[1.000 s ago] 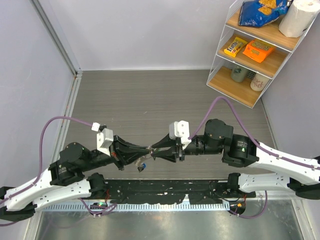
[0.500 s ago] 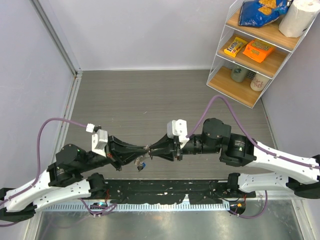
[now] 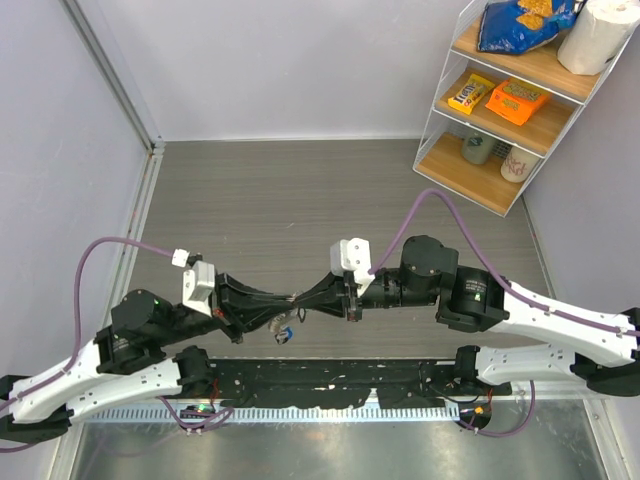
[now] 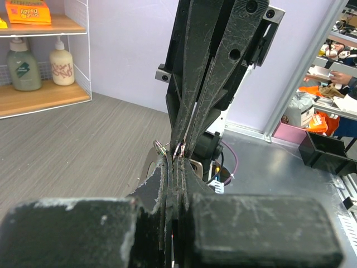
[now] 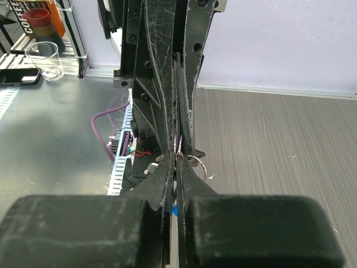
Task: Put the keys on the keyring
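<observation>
My two grippers meet tip to tip above the wooden table near its front edge. The left gripper (image 3: 292,299) (image 4: 177,159) is shut, and the thin silvery keyring (image 4: 160,148) (image 5: 198,163) pokes out at its tips. From the right, the right gripper (image 3: 304,297) (image 5: 177,162) is shut on the same ring, a loop of wire bulging beside its finger. The keys (image 3: 281,327) hang just under the meeting point, one silvery and one with a blue head (image 5: 174,211). Most of the ring is hidden between the fingers.
A white wire shelf (image 3: 500,100) with snack packs, pump bottles and a paper roll stands at the back right. Pale lavender walls (image 3: 60,140) close off the left and back. The black mounting rail (image 3: 330,385) and a metal surface lie along the near edge.
The right gripper edged left at the left gripper's tips and closed its jaws there. The left arm shifted a little left, still shut, and the keys swung slightly.
</observation>
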Motion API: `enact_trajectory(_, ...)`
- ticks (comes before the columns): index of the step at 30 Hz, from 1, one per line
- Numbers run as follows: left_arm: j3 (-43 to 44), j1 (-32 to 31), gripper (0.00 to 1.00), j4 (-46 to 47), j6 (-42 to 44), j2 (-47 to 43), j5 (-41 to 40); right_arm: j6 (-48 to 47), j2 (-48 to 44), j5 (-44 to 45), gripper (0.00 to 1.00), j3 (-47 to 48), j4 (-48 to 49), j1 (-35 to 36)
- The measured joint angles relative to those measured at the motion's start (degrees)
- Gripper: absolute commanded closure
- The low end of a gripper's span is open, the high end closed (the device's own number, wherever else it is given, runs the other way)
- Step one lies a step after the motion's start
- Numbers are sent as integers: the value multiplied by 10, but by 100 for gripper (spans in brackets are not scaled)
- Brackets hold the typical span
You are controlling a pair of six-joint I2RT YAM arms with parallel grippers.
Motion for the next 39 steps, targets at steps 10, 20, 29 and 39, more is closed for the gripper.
enact_trajectory(10, 0, -1, 77, -3, 4, -3, 11, 0, 3, -1, 95, 14, -24, 4)
enact_trajectory(20, 67, -1, 57, -107, 13, -15, 37, 25, 14, -1, 95, 77, -141, 6)
enact_trajectory(29, 122, -1, 56, -184, 14, 33, 87, 57, 28, -26, 95, 101, -226, 6)
enact_trajectory(39, 130, -1, 57, -222, 22, 82, 136, 89, 39, -63, 95, 103, -255, 7)
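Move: The keyring is pinched where the two sets of fingertips meet: about 1 cm to the right of the left hand's point and 1 cm to the left of the right hand's, level with both. The hanging bunch with the blue piece is its only near neighbour, about 5 cm below the fingertips and some 2 cm back, about level sideways with the left hand and 2 cm to the left of the right one. Backing off first, the left fingers open to nearly half and let go of the keyring, going about 2 cm left and up, then returning right and dipping while the hand travels 4 cm back. The right hand keeps its pinch and carries the keyring about 4 cm back, 4 cm down and a bit right, away from the left; both hands tip their fingers down some 20 degrees. ##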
